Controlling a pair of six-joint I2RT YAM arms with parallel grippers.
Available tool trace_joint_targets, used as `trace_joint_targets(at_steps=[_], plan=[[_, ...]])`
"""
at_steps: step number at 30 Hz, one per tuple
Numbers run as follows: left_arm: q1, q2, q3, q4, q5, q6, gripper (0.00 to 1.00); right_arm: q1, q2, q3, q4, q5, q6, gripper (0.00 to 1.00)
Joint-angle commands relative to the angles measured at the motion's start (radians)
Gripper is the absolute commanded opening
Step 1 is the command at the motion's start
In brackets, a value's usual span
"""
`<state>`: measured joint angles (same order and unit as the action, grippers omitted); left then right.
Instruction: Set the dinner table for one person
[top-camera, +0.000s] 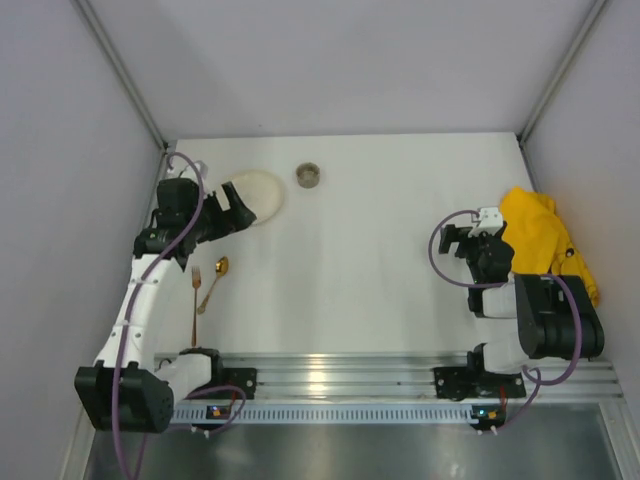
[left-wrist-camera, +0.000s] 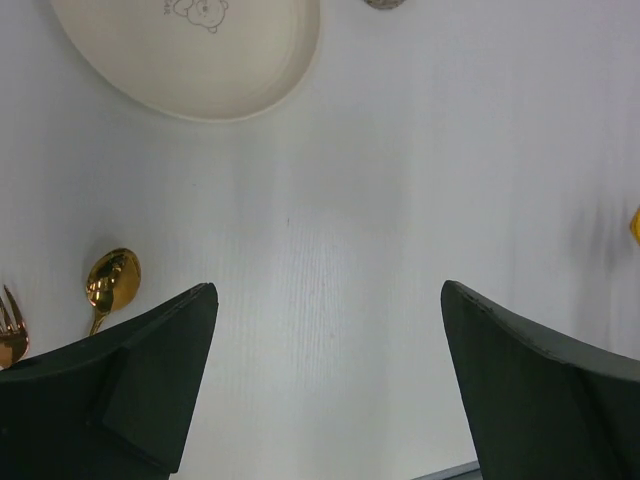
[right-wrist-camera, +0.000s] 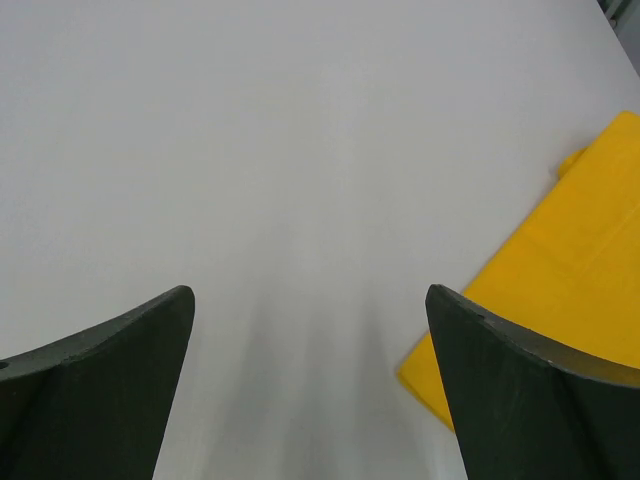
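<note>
The white dinner table (top-camera: 370, 260) carries a cream plate (top-camera: 262, 192) with a cartoon print at the back left, also in the left wrist view (left-wrist-camera: 190, 60). A gold spoon (top-camera: 214, 279) and a gold fork (top-camera: 195, 300) lie near the left edge; both show in the left wrist view, the spoon (left-wrist-camera: 110, 280) and the fork (left-wrist-camera: 12, 335). A small grey cup (top-camera: 308, 175) stands right of the plate. My left gripper (top-camera: 238, 207) (left-wrist-camera: 330, 300) is open and empty, just beside the plate's left edge. My right gripper (top-camera: 452, 252) (right-wrist-camera: 310, 300) is open and empty, left of the yellow cloth mat.
A crumpled yellow cloth mat (top-camera: 545, 240) lies at the right edge, its corner also in the right wrist view (right-wrist-camera: 560, 270). An aluminium rail (top-camera: 350, 372) runs along the near edge. Grey walls close in the back and both sides.
</note>
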<state>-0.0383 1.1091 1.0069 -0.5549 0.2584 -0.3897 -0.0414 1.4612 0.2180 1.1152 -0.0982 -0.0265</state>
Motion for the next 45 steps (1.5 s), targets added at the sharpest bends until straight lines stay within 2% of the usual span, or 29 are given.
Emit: trace_joint_targets(at_steps=[1,2,4,6,9,12,13,14,15,16,17,18,19,20,21,22,23,25,27,30,32,33,35,45], plan=[[0.017,0.026,0.071,-0.105,-0.081,-0.057,0.98,0.008,-0.009,0.027,0.071,-0.006,-0.01,1.0],[0.029,0.023,0.056,-0.076,0.071,-0.054,0.99,0.006,-0.009,0.027,0.071,-0.006,-0.01,1.0],[0.031,-0.009,0.009,-0.048,0.126,-0.07,0.99,0.006,-0.009,0.027,0.071,-0.006,-0.01,1.0],[0.031,-0.015,-0.001,-0.089,0.063,-0.121,0.99,0.006,-0.009,0.027,0.071,-0.006,-0.01,1.0],[0.031,-0.022,0.018,-0.149,0.016,-0.101,0.99,0.008,-0.009,0.027,0.071,-0.006,-0.01,1.0],[0.031,-0.034,0.025,-0.149,0.036,-0.101,0.99,0.008,-0.007,0.034,0.063,0.002,-0.01,1.0],[0.031,-0.052,0.019,-0.125,0.063,-0.109,0.99,0.011,-0.01,0.037,0.054,0.049,0.019,1.0],[0.031,-0.058,0.013,-0.113,0.076,-0.118,0.99,0.02,-0.015,0.04,0.043,0.181,0.02,1.0],[0.031,-0.061,0.004,-0.105,0.076,-0.132,0.99,0.076,-0.021,0.058,0.002,0.262,0.02,1.0],[0.031,-0.063,0.004,-0.106,0.062,-0.133,0.99,0.098,-0.086,0.078,-0.05,0.326,0.017,1.0],[0.031,-0.066,0.007,-0.112,0.048,-0.135,0.99,0.107,-0.14,0.118,-0.158,0.372,0.019,1.0],[0.031,-0.071,0.016,-0.123,0.024,-0.13,0.99,0.109,-0.198,0.239,-0.428,0.38,0.017,1.0],[0.031,-0.087,0.019,-0.131,-0.011,-0.129,0.99,0.11,-0.287,0.31,-0.548,0.443,0.02,1.0],[0.031,-0.095,0.022,-0.138,-0.03,-0.126,0.99,0.11,-0.323,0.393,-0.674,0.483,0.09,1.0],[0.031,-0.098,0.025,-0.142,-0.041,-0.124,0.99,0.101,-0.352,0.553,-0.9,0.521,0.171,1.0],[0.029,-0.095,0.024,-0.143,-0.047,-0.129,0.99,0.095,-0.392,0.626,-1.027,0.535,0.35,1.0],[0.029,-0.089,0.001,-0.12,-0.038,-0.153,0.99,0.092,-0.401,0.697,-1.163,0.54,0.379,1.0],[0.031,-0.057,-0.03,-0.076,0.028,-0.184,0.99,0.087,-0.414,0.712,-1.202,0.566,0.335,1.0],[0.031,-0.01,-0.05,-0.008,0.15,-0.219,0.99,0.057,-0.391,0.75,-1.337,0.635,0.352,1.0],[0.028,-0.006,-0.04,0.0,0.141,-0.215,0.99,0.009,-0.38,0.733,-1.384,0.583,0.356,1.0],[0.029,-0.02,-0.059,0.0,0.111,-0.204,0.99,-0.036,-0.299,0.794,-1.496,0.495,0.391,1.0],[0.029,-0.026,-0.065,-0.005,0.101,-0.204,0.99,-0.06,-0.194,0.831,-1.549,0.456,0.419,1.0],[0.029,-0.044,-0.086,0.006,0.139,-0.199,0.98,-0.09,-0.101,0.92,-1.668,0.42,0.421,1.0],[0.029,-0.045,-0.082,0.0,0.117,-0.153,0.98,-0.137,0.14,0.937,-1.68,0.299,0.441,1.0]])
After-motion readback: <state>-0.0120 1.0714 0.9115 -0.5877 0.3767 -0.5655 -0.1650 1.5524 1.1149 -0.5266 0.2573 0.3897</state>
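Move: The yellow napkin's middle lies about 21 cm to the right hand's right, roughly level with it and some 9 cm lower, with one corner reaching almost to the hand. From the left hand the plate is about 21 cm ahead and nearly straight out; the spoon is some 6 cm back and 10 cm left, with the fork 5 cm farther back and 4 cm left of the spoon. All three lie about 20 cm below the left hand. Towards the yellow napkin, after a short wait, the right hand arcs up about 26 cm and back down while swinging 9 cm right, turning clockwise and tipping down some 40 degrees; open fingers end over the napkin's left part, no touch visible. The empty left hand eases back and down a few centimetres with some bobbing, away from the plate, its left side dipping, fingers still open. ##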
